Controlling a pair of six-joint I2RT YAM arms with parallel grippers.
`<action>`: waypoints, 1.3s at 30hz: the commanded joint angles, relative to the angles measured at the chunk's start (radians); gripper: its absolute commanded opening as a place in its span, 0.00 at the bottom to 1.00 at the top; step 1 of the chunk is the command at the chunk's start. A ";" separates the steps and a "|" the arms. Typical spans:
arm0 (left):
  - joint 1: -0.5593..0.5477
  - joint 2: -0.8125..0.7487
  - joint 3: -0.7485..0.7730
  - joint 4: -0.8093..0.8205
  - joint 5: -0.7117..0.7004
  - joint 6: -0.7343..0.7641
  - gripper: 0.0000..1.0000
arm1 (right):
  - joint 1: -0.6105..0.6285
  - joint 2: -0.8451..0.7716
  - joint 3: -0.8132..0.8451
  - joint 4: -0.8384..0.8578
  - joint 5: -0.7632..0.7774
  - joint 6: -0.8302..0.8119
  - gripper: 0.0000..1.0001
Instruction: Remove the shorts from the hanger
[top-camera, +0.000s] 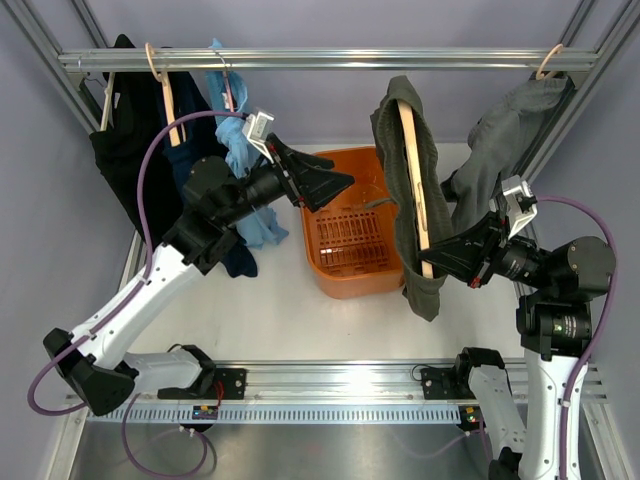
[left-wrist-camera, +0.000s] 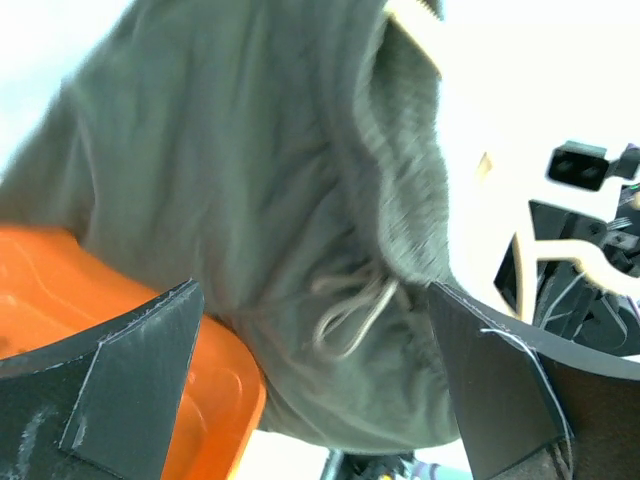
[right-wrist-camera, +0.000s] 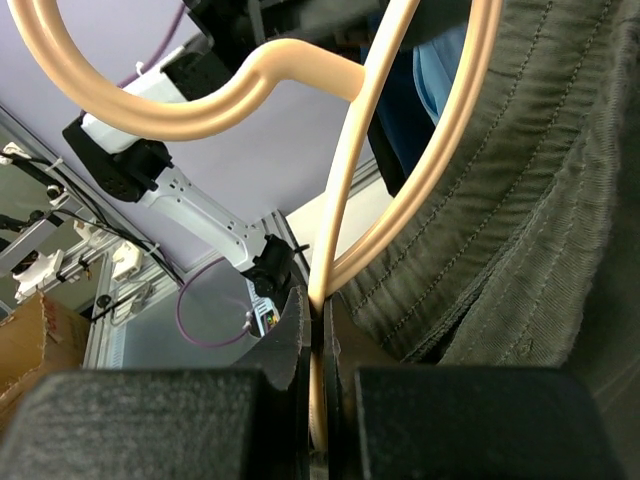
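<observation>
The dark olive shorts (top-camera: 392, 150) hang draped over the pale wooden hanger (top-camera: 415, 170), which is held off the rail above the table, right of the orange basket (top-camera: 350, 280). My right gripper (top-camera: 440, 258) is shut on the hanger's lower end. In the right wrist view the hanger (right-wrist-camera: 350, 180) runs between the closed gripper (right-wrist-camera: 320, 340), with the shorts (right-wrist-camera: 520, 200) at the right. My left gripper (top-camera: 335, 185) is open over the basket, left of the shorts. In the left wrist view the shorts (left-wrist-camera: 280, 200) fill the space ahead of the open gripper (left-wrist-camera: 315, 390), apart from both fingers.
The basket's rim (left-wrist-camera: 150, 340) lies under my left finger. A grey garment (top-camera: 510, 130) hangs at the back right. Dark clothes (top-camera: 130, 150) and a light blue garment (top-camera: 235, 130) hang on the rail (top-camera: 320, 60) at the back left.
</observation>
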 joint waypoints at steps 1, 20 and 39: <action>-0.003 0.018 0.106 0.017 0.000 0.094 0.98 | 0.002 -0.002 0.002 0.039 -0.015 -0.060 0.00; -0.120 0.347 0.523 -0.209 -0.211 0.264 0.75 | 0.002 -0.040 -0.012 -0.108 -0.037 -0.160 0.00; -0.114 0.345 0.664 -0.302 -0.542 0.348 0.00 | 0.002 0.066 0.115 -0.972 -0.078 -0.964 0.00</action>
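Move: The far waist end of the olive shorts is about 8 cm ahead of the open left hand, 7 cm to its right and 2 cm higher. The hanger bar's middle lies some 11 cm right of this hand and 1 cm ahead; the orange bin sits about 7 cm right, 5 cm back and 35 cm below. From the right hand, shut on the hanger's near end, that waist end lies roughly 22 cm ahead, 7 cm left and 5 cm up. The left fingers close on the shorts' far waist end and pinch the cloth, having risen about 4 cm, then swung right and forward while sinking slightly; once shut they ease left and a little farther forward, turning counter-clockwise. The right hand keeps its grip on the hanger and lowers it about 7 cm, mostly late, its fingertips tipping down some 10 degrees. ##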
